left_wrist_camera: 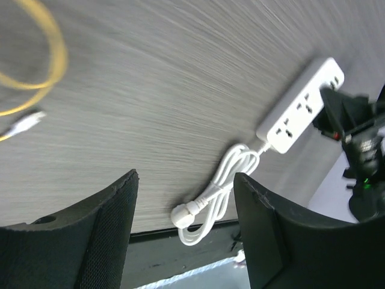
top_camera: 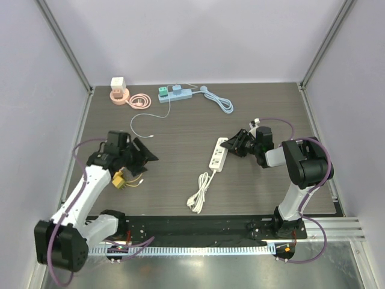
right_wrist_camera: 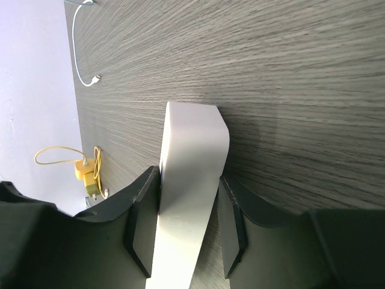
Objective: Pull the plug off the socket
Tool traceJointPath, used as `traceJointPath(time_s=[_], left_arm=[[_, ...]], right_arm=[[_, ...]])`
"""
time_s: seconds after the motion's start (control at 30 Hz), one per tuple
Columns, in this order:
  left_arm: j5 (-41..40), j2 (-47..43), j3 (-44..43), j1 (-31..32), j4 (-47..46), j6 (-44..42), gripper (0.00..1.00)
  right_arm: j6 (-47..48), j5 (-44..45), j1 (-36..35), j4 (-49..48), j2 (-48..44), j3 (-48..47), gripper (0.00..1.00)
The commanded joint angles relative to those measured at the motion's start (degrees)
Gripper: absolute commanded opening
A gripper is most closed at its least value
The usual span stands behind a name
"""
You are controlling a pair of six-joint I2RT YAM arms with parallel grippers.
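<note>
The socket, a white power strip, lies at the middle of the dark table. My right gripper is shut on its far end, and in the right wrist view its pads press both long sides of the strip. The yellow plug lies loose on the table to the left with its yellow cable, well apart from the strip. Just beyond the plug my left gripper hovers open with nothing between its fingers. The left wrist view shows the strip ahead.
The strip's own bundled white cord lies near the front rail. At the back stand a teal power strip, a white cube charger on a pink ring, a pink cable coil and a thin white cable.
</note>
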State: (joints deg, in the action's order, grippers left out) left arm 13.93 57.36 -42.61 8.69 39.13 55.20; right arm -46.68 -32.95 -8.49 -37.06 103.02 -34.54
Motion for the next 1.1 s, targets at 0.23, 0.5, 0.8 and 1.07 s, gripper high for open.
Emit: traceJointPath(time_s=[0.23,0.5,0.8,1.07], left_arm=[[-8.0,21.6,-18.5,23.5,-15.0,-2.3,0.64],[-0.1,27.3,-20.3,25.4,-21.4,-2.7,0.63],[3.5,20.8,-14.8,19.2,-24.1,-2.0,0.63],[6.9,18.0,-15.5,12.4,-25.0,-1.6,0.64]], right_arm=[[7.7,7.1,1.5,7.3,-2.6,0.1,0.01],[11.1,11.2,6.5,15.2,-5.8,-0.3,0.01],[16.1,15.5,18.4,25.7,-10.3,-2.9,0.01],[19.7,19.7,20.3,31.0,-2.9,-17.5,0.02]])
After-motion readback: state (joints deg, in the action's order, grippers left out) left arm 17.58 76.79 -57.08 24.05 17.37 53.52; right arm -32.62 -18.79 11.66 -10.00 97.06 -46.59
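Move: My right hand still grips the far end of the white socket. Its former spot at the far edge lies about 27 cm ahead and 17 cm right; the blue cord coil is some 19 cm ahead, 2 cm left, the white cord bundle 19 cm back, 11 cm left. From my empty left hand the blue socket is roughly 35 cm ahead, 10 cm right and 10 cm down; the white cable tip is 16 cm ahead, 1 cm right, the yellow plugs 3 cm back, 9 cm left. Keeping my grip on the end of the emptied white socket, I swing it about 18 cm right, then also forward some 5 cm, turning clockwise and hauling its cord along. My open left hand leaves the yellow plugs, sweeping about 17 cm right and forward with a clockwise turn, then eases back left and rises towards the blue socket. ##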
